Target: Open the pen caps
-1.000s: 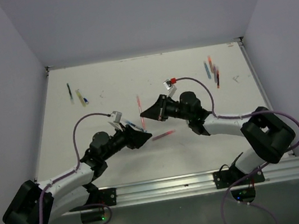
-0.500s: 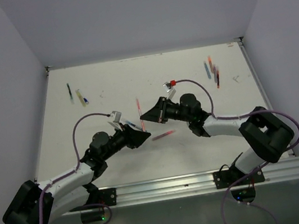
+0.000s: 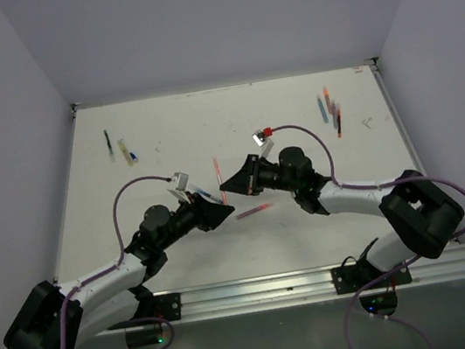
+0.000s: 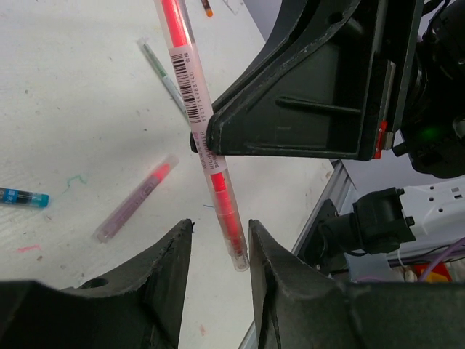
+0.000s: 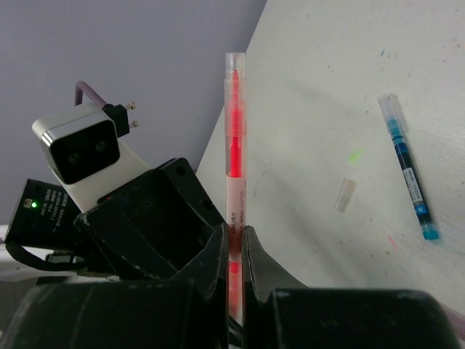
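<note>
A red highlighter pen with a barcode label is held nearly level above the table. My right gripper is shut on its barrel. A clear pen cap covers the pen's far end in the right wrist view. The other clear pen cap hangs between the fingers of my left gripper. Those fingers stand apart, the cap close to the right one, with a gap on its left. From above, the pen is between my left gripper and my right gripper.
A pink-purple pen lies on the table just below the grippers. Several pens lie at the back right and two pens at the back left. A blue pen and a loose clear cap lie nearby.
My left gripper's jaws have narrowed around the pen's lower end. The right gripper has shifted slightly back toward my base with the pen in it.
</note>
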Robot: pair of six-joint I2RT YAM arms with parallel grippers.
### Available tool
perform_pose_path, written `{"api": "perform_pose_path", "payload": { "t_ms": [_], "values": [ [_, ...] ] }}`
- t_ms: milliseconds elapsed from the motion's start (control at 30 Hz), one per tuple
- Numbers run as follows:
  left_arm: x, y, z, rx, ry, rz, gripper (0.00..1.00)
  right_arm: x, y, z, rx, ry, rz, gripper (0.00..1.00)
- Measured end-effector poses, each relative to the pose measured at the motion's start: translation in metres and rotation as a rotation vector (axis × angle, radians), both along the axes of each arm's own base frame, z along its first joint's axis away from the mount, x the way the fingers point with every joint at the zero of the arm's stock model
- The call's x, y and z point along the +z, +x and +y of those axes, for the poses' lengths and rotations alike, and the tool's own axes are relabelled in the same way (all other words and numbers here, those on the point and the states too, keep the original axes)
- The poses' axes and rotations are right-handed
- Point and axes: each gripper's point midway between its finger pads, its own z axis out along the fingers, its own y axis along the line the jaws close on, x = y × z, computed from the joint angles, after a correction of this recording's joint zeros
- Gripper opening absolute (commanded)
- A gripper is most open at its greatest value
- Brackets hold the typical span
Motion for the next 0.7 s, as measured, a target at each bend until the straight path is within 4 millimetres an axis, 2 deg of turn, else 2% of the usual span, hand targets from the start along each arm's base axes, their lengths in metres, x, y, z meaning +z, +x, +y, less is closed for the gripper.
{"api": "perform_pose_path", "payload": {
  "t_ms": [133,233,267,500,700],
  "values": [
    [0.002,0.001,0.0,0.004,-0.005,0.002,0.31,-0.003,0.0,0.0,-0.007,-0.015,-0.004,0.0],
    [0.002,0.001,-0.001,0.004,-0.006,0.005,0.13,-0.004,0.0,0.0,-0.011,-0.02,-0.01,0.0],
    [0.003,0.001,-0.001,0.004,-0.006,0.007,0.0,-0.004,0.001,0.0,-0.014,-0.022,-0.013,0.0],
    [-0.007,0.007,0.0,0.03,0.023,0.04,0.0,-0.009,0.011,-0.001,-0.059,-0.07,-0.015,0.0],
    [-0.005,0.026,0.012,0.154,0.067,0.016,0.0,-0.008,0.036,0.005,-0.201,-0.234,0.06,0.0]
  ]
}}
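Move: The near end of the red pen, which my right hand already holds, sits almost between my open left fingertips, about 1 cm ahead and 1 cm left. From my right hand that end is some 5 cm back, 1 cm right and 3 cm lower. Down on the table, about 14 cm below my left hand, the blue pen lies 12 cm ahead and 7 cm left, the pink pen about 5 cm ahead and 6 cm right. I close my half-open left fingers and pinch the near end of the red pen, while my right fingers keep their grip nearer its middle. Then both my hands go forward together over the table, the left about 3 cm and the right nearly 4; my right hand tips its fingers down and swings clockwise, some 20 degrees in all, as my left turns slightly counter-clockwise. ##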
